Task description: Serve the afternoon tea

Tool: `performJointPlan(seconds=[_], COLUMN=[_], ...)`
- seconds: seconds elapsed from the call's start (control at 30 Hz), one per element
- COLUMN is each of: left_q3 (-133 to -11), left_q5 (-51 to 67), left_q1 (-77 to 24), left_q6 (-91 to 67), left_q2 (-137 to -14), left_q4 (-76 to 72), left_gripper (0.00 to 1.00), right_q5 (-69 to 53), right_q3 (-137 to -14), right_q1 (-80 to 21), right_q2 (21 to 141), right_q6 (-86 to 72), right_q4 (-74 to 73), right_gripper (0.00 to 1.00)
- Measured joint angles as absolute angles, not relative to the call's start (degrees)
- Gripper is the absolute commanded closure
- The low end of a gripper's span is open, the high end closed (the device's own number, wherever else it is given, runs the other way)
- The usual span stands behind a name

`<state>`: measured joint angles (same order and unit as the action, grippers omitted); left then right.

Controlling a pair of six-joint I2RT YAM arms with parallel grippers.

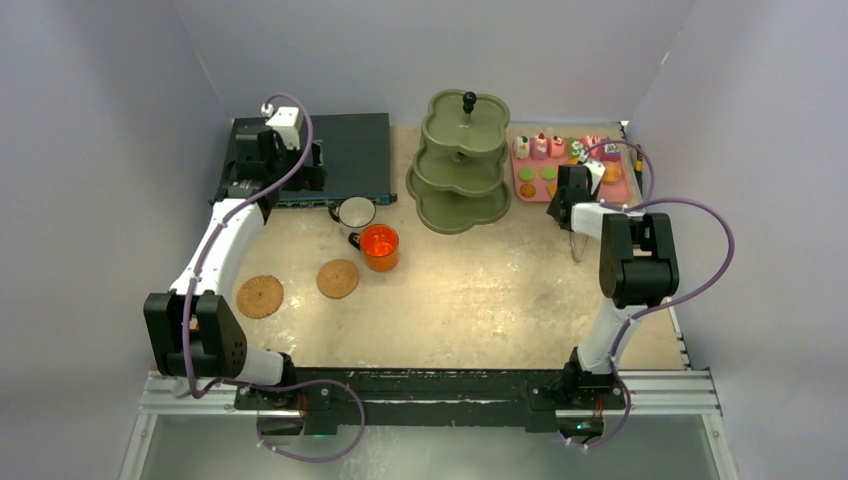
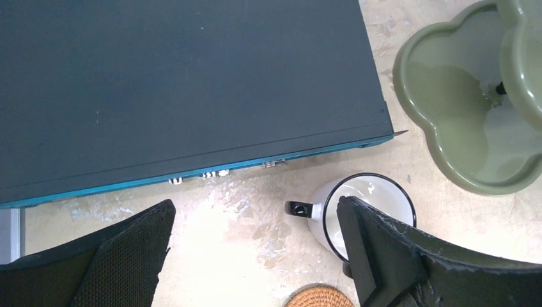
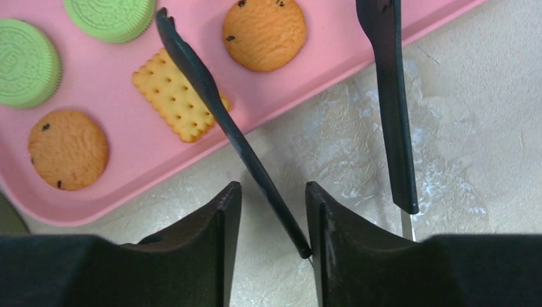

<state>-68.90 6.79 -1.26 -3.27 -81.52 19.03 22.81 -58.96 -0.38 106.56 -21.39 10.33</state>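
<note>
The white mug [image 1: 356, 212] stands in front of the dark-blue box, with the orange mug [image 1: 380, 247] just nearer. Two cork coasters [image 1: 260, 296] [image 1: 338, 278] lie at the near left. The olive three-tier stand [image 1: 460, 165] is at the back centre. Pink cakes [image 1: 540, 146] and green biscuits [image 1: 548, 172] sit on a pink tray [image 1: 622, 190]. My left gripper [image 1: 305, 175] hangs wide open over the front of the dark-blue box, back left of the white mug [image 2: 371, 204]. My right gripper [image 1: 568, 205] hovers at the tray's near edge, fingers narrowly apart [image 3: 273, 192], with one arm of black tongs [image 3: 217, 109] between them, against the right finger.
The dark-blue box [image 2: 179, 83] fills the back left. The tongs' other arm [image 3: 393, 115] lies outside my right finger. Green biscuits [image 3: 25, 61], orange biscuits [image 3: 263, 33] and a square cracker [image 3: 172, 96] lie on the tray [image 3: 140, 166]. The stand's bottom tier [image 2: 460, 115] is right of the mug.
</note>
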Motion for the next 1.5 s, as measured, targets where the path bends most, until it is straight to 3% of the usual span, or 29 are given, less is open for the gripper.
performJointPlan(seconds=[0.13, 0.23, 0.53, 0.8, 0.93, 1.13, 1.5], left_q3=[-70.22, -70.96, -71.05, -72.75, -76.51, -83.37, -91.50], left_q5=[7.81, 8.75, 14.35, 28.38, 37.91, 48.42, 51.46], left_q1=[-1.26, -1.26, -1.23, -1.23, -1.26, -1.65, -13.26], left_q6=[-3.36, -3.38, -1.19, 12.86, 24.95, 42.83, 51.77], left_q2=[-81.52, -81.43, -80.47, -78.26, -77.54, -77.34, -79.44], left_q4=[19.59, 20.01, 22.33, 32.08, 42.83, 58.85, 69.34], left_gripper=[0.02, 0.03, 0.01, 0.06, 0.12, 0.21, 0.29], right_q5=[22.31, 21.50, 20.03, 18.59, 12.14, -0.16, -16.58], right_q3=[-59.02, -59.05, -58.98, -56.84, -55.68, -55.20, -65.01], right_q1=[-0.25, -0.25, -0.71, -14.31, -20.99, -22.72, -37.85], right_q2=[106.89, 106.89, 102.43, 77.54, 66.54, 54.17, 59.00], right_q6=[-20.97, -20.62, -19.92, -15.20, -13.37, -10.81, -6.79], right_q4=[10.09, 10.22, 8.12, 5.19, 0.56, -11.05, -23.94], right_gripper=[0.88, 1.00, 1.00, 1.00, 1.00, 1.00, 1.00])
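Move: The tongs lie with their middle practically under the right hand's half-open fingers, about 1 cm to the right and 2 cm below, their left leg in the gap; the cracker is some 8 cm ahead and 2 cm left, the pink tray's middle about 12 cm ahead and 2 cm right. From the left hand the tongs are roughly 63 cm right, 5 cm ahead and 18 cm below, the white mug about 10 cm right and 5 cm ahead. Right hand pinches a tongs leg, lifts it, swinging 30 cm left and back; left turns clockwise, backing rightward. ##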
